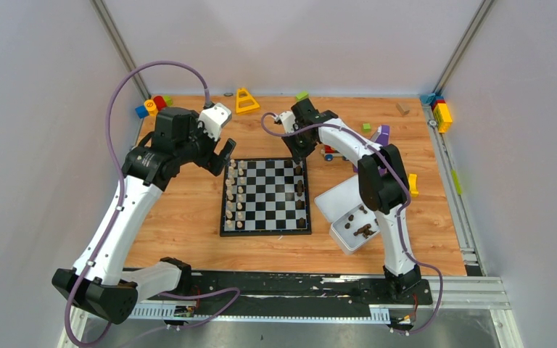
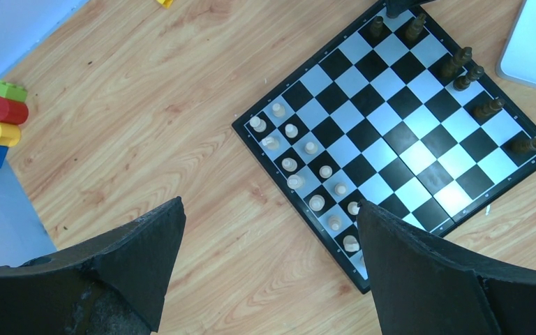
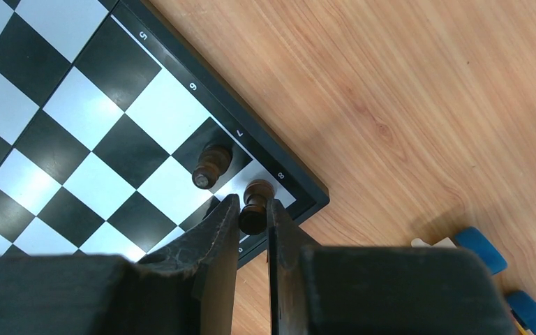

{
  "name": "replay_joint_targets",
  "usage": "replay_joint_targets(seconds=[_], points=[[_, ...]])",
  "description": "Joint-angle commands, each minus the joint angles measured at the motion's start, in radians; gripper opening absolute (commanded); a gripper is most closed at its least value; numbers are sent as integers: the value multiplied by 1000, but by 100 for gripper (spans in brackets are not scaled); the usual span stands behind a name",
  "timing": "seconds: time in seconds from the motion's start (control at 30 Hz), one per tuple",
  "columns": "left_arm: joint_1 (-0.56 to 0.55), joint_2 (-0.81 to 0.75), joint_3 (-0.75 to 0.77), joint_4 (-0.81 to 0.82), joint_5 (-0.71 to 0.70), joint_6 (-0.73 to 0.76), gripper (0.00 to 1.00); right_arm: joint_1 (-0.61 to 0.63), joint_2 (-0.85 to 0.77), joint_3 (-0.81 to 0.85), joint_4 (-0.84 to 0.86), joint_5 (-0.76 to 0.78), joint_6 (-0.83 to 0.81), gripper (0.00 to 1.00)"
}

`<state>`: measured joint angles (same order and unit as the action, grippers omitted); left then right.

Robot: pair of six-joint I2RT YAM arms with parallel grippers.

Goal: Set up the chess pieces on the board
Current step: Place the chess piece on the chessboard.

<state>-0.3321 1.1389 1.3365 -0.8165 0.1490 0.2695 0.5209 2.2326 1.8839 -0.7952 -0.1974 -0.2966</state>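
The board [image 1: 265, 233] lies flat in the middle of the table. Cream chess pieces [image 1: 236, 196] fill its two left columns, and a few dark pieces [image 1: 301, 190] stand along its right edge. My right gripper [image 1: 299, 156] is at the board's far right corner. In the right wrist view it [image 3: 252, 209] is shut on a dark piece [image 3: 257, 190] over the corner square, beside another dark piece [image 3: 209, 167]. I cannot tell whether the held piece touches the board [image 3: 77, 105]. My left gripper [image 2: 269, 202] hangs open and holds nothing above the far left corner, over the cream pieces [image 2: 310, 148].
A white tray [image 1: 342, 243] right of the board holds several dark pieces [image 1: 362, 230], with its lid [image 1: 337, 197] beside it. Toy blocks lie along the far edge: a yellow triangle [image 1: 246, 101], a cluster at far left [image 1: 152, 105], others at far right [image 1: 442, 114].
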Motion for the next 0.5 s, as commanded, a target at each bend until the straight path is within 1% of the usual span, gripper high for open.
replay_joint_targets(seconds=[0.0, 0.07, 0.17, 0.33, 0.4, 0.47], points=[[10, -30, -2, 41, 11, -10, 100, 2, 15, 21, -7, -11, 5, 14], [10, -29, -1, 43, 11, -10, 100, 2, 15, 23, -8, -14, 5, 15], [10, -28, 1, 41, 11, -10, 100, 2, 15, 23, -13, -20, 5, 20], [9, -27, 1, 42, 10, -9, 100, 2, 7, 26, -13, -18, 7, 40], [11, -26, 1, 42, 9, -9, 100, 2, -1, 29, -13, -17, 9, 44], [11, -25, 2, 42, 8, -9, 100, 2, -11, 34, -12, -16, 12, 47]])
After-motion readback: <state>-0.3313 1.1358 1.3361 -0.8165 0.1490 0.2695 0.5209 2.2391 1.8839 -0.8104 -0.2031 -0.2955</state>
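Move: Between the right hand's barely parted fingers is the dark chess piece, its middle about 1 cm below them, already at the board's far right corner square. A second dark piece stands 3 cm to the left, another about 3 cm nearer the base, both some 2 cm below the hand; the toy train is roughly 10 cm right and 3 cm farther out. From the left hand that chess piece lies about 13 cm ahead, 20 cm right and 24 cm below. Holding still over the far right corner square at first, the right hand keeps its grip on the dark chess piece, then spreads its fingers to almost half open and lets go. As they part, the hand eases back and down by only about half a centimetre, its pads ending on either side of the piece. ##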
